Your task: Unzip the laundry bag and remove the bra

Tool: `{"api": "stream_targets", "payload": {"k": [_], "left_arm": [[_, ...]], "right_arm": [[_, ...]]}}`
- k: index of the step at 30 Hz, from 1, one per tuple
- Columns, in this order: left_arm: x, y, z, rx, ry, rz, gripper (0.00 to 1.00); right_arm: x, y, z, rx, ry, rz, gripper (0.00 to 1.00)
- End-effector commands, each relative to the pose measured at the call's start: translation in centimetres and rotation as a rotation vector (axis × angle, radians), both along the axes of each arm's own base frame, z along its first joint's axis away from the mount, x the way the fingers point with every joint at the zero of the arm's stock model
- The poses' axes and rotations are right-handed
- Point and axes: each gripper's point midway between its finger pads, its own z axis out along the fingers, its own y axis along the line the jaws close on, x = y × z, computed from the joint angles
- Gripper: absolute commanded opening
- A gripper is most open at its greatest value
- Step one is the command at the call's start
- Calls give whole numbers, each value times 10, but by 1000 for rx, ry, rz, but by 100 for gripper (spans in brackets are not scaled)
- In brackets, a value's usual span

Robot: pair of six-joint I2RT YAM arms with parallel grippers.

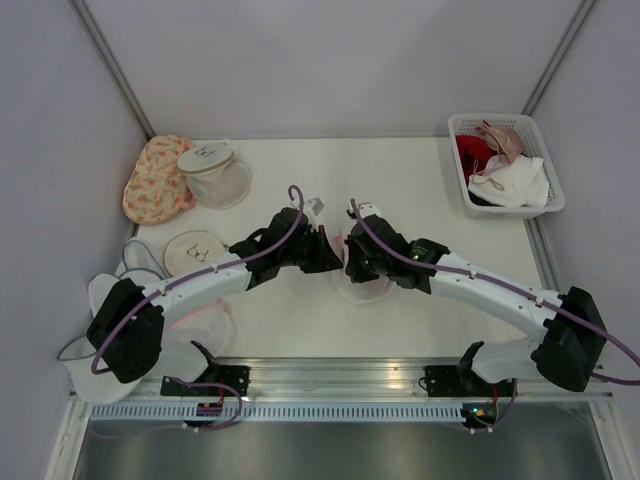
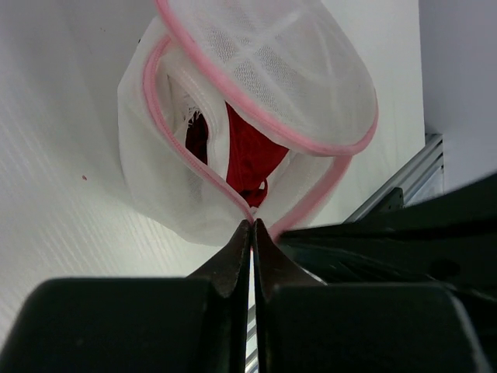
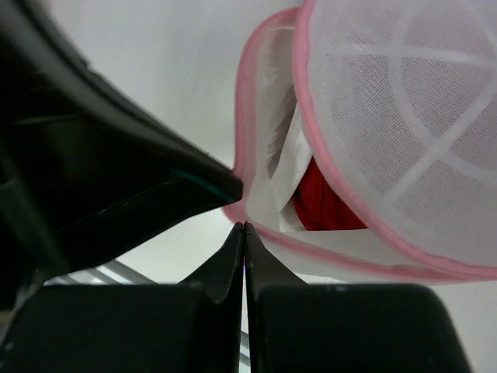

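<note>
The laundry bag (image 2: 256,70) is a white mesh dome with a pink rim, standing upright with the lid partly open. A red bra (image 2: 248,151) shows through the gap and also appears as the bra (image 3: 322,206) in the right wrist view. My left gripper (image 2: 253,224) is shut on the pink rim where the two open edges meet. My right gripper (image 3: 244,225) is shut on the bag's (image 3: 404,132) lower pink rim. From above, the left gripper (image 1: 332,256) and right gripper (image 1: 352,264) meet over the bag (image 1: 366,291), hiding most of it.
A white basket (image 1: 500,119) with bras stands at the back right. An orange floral pouch (image 1: 155,180) and a clear mesh dome (image 1: 215,172) sit at the back left. A flat round mesh bag (image 1: 195,250) and more white mesh bags (image 1: 205,325) lie along the left.
</note>
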Motion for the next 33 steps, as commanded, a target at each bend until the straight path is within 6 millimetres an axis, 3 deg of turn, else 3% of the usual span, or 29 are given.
{"api": "stream_targets", "payload": {"k": [1,4,8,11,12,14,16,22,25,26,28,33], "left_arm": [[-4,-7,30,-104,-35,-8,2],[-7,-5,30,-108,-32,-6,2],[-13,-5,29,-121,-15,-22,2],[-18,-2,26,-125,-3,-25,2],[-19,-2,26,-128,-1,-25,2],[-22,0,28,-135,-3,-25,2],[-24,3,25,-133,0,-24,2],[-32,5,23,-154,16,-29,2],[-35,6,19,-152,25,-30,2],[-36,8,15,-146,36,-27,2],[-37,8,12,-141,43,-27,2],[-34,4,18,-171,27,-26,2]], "right_arm": [[24,4,8,-23,-50,-83,0],[48,-10,10,-111,-112,-196,0],[84,-29,29,-133,-213,-347,0],[114,-56,21,-177,-204,-452,1],[127,-77,16,-211,-191,-508,1],[140,-96,9,-266,-180,-556,0],[147,-121,11,-336,-198,-610,0],[149,-151,34,-394,-265,-665,0],[139,-131,68,-227,-334,-531,1],[135,-106,76,-116,-331,-417,0],[124,-91,85,-50,-316,-329,0],[83,-43,65,76,-130,-50,0]]}}
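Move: From the right hand's shut fingertips, the laundry bag's lid flap is centred about 6 cm ahead and 6 cm to the right, roughly level. The bra, inside the opening, is some 5 cm ahead, 3 cm right and 5 cm lower; the rim corner stands about 2 cm ahead and 2 cm left, level. The left hand already pinches that corner, with the lid flap 5 cm ahead and 8 cm right, the bra 3 cm ahead, 5 cm right and 5 cm below. Sweeping forward and right by about 14 cm each way, after a small dip, the right hand drives its shut fingers past the lid flap to turn it back off the opening, wrist turning clockwise some 35 degrees. It then rises about 8 cm, easing back and left, clear of the bag. The left hand keeps its pinch on the rim corner and draws it back about 3.5 cm. ##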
